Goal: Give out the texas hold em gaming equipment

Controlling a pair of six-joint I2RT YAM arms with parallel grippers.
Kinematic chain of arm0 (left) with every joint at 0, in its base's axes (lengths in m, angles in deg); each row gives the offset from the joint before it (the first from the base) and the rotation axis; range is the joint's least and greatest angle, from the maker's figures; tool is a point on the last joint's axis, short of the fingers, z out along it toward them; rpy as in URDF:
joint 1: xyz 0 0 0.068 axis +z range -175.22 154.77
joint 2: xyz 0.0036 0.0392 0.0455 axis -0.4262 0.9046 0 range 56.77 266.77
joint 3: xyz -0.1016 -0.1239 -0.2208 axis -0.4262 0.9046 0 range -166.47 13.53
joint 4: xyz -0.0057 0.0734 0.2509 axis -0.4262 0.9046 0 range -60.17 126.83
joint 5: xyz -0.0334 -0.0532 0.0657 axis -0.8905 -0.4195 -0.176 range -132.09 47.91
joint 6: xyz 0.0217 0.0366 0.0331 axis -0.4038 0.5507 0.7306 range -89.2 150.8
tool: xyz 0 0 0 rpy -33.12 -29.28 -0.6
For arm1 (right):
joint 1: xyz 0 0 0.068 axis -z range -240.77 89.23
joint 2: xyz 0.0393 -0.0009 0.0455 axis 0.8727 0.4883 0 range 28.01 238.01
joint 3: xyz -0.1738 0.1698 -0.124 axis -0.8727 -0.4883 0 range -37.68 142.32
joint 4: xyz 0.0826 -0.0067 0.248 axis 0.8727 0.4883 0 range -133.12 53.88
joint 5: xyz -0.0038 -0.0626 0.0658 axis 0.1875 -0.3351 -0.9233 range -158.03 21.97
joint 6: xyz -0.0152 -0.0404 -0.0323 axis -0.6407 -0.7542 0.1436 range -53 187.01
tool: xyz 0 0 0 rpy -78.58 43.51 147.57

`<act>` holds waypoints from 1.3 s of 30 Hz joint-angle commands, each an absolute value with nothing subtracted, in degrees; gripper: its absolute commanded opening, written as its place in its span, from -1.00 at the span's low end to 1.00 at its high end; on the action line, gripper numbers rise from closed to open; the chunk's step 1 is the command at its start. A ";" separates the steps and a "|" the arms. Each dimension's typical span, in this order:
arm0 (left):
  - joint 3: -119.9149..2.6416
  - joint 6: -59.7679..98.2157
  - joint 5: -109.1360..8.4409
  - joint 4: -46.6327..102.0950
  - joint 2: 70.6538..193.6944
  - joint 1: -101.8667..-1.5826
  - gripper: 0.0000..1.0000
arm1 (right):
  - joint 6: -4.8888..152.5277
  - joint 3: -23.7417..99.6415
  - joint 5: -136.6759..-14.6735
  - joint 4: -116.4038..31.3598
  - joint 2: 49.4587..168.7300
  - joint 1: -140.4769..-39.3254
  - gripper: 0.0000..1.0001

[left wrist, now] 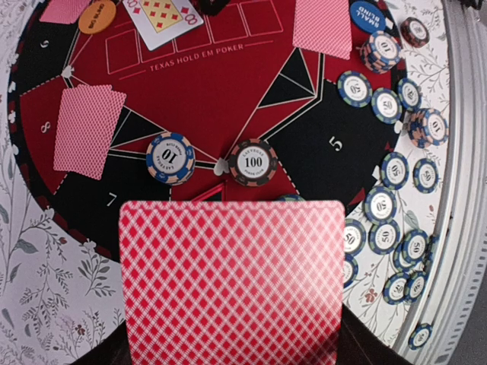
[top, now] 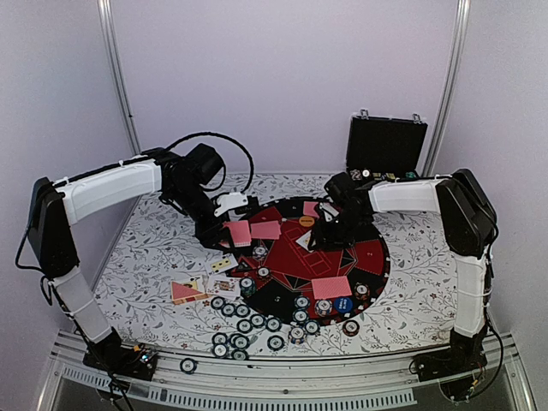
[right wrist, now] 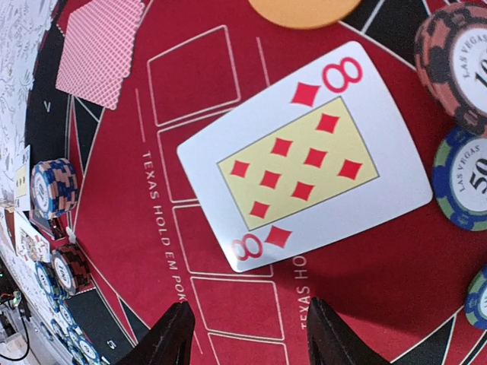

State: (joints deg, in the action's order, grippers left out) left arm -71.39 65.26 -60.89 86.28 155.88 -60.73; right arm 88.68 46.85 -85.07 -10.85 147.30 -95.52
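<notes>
My left gripper (top: 219, 229) is shut on a deck of red-backed playing cards (left wrist: 232, 285), held above the near-left edge of the round mat (top: 368, 257); the deck hides the fingers in the left wrist view. My right gripper (right wrist: 251, 331) stands open just above the red felt, with nothing between its fingers. An eight of diamonds (right wrist: 304, 156) lies face up just ahead of it. Face-down cards (left wrist: 87, 129) (top: 331, 287) lie on the mat. An orange button (right wrist: 304, 9), a blue button (left wrist: 367, 15) and chips marked 10 (left wrist: 170, 157) and 100 (left wrist: 253, 161) also sit on it.
Several loose poker chips (top: 244, 325) spread across the table's front edge, and stacks (right wrist: 53, 186) stand at the mat's rim. Face-up cards (top: 188, 289) lie on the floral cloth at left. The black case (top: 385, 144) stands open at the back right.
</notes>
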 commanded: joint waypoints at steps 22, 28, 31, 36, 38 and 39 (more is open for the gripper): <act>-73.19 65.17 -61.86 86.34 155.29 -60.47 -0.72 | 90.05 51.10 -95.90 -16.50 155.44 -94.00 0.04; -73.48 65.16 -61.70 86.52 155.30 -60.49 -0.72 | 90.71 53.04 -98.48 -17.39 156.98 -94.00 0.02; -73.69 64.94 -61.76 86.53 155.58 -60.47 -0.72 | 90.73 54.05 -99.52 -17.06 156.95 -94.00 0.01; -73.60 64.73 -61.79 86.78 155.65 -60.47 -0.72 | 90.81 53.61 -103.35 -18.85 152.44 -93.97 0.06; -73.21 64.55 -61.70 87.08 155.74 -60.47 -0.73 | 91.78 52.06 -106.33 -21.72 148.64 -93.95 0.13; -73.03 64.41 -61.84 87.15 155.71 -60.47 -0.73 | 92.88 50.76 -108.14 -23.34 147.45 -93.99 0.16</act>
State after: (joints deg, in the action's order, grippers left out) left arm -72.25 65.00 -60.92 86.50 155.88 -60.71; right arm 90.75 52.77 -101.57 -18.10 154.58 -94.07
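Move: The face-up eight of diamonds lies about 5 cm ahead of the right hand, roughly level with it sideways and some 2 cm below. From that hand the big blind disc is about 11 cm ahead and 2 cm left; the nearest face-down pair is some 8 cm ahead and 12 cm left; a blue chip is about 5 cm ahead and 8 cm right. For the left hand, still holding the pack, the eight lies some 22 cm right, 6 cm ahead and 13 cm below. Still half-open, the right hand sweeps some 5 cm left and slightly forward, fingertips nudging the face-up eight along. ##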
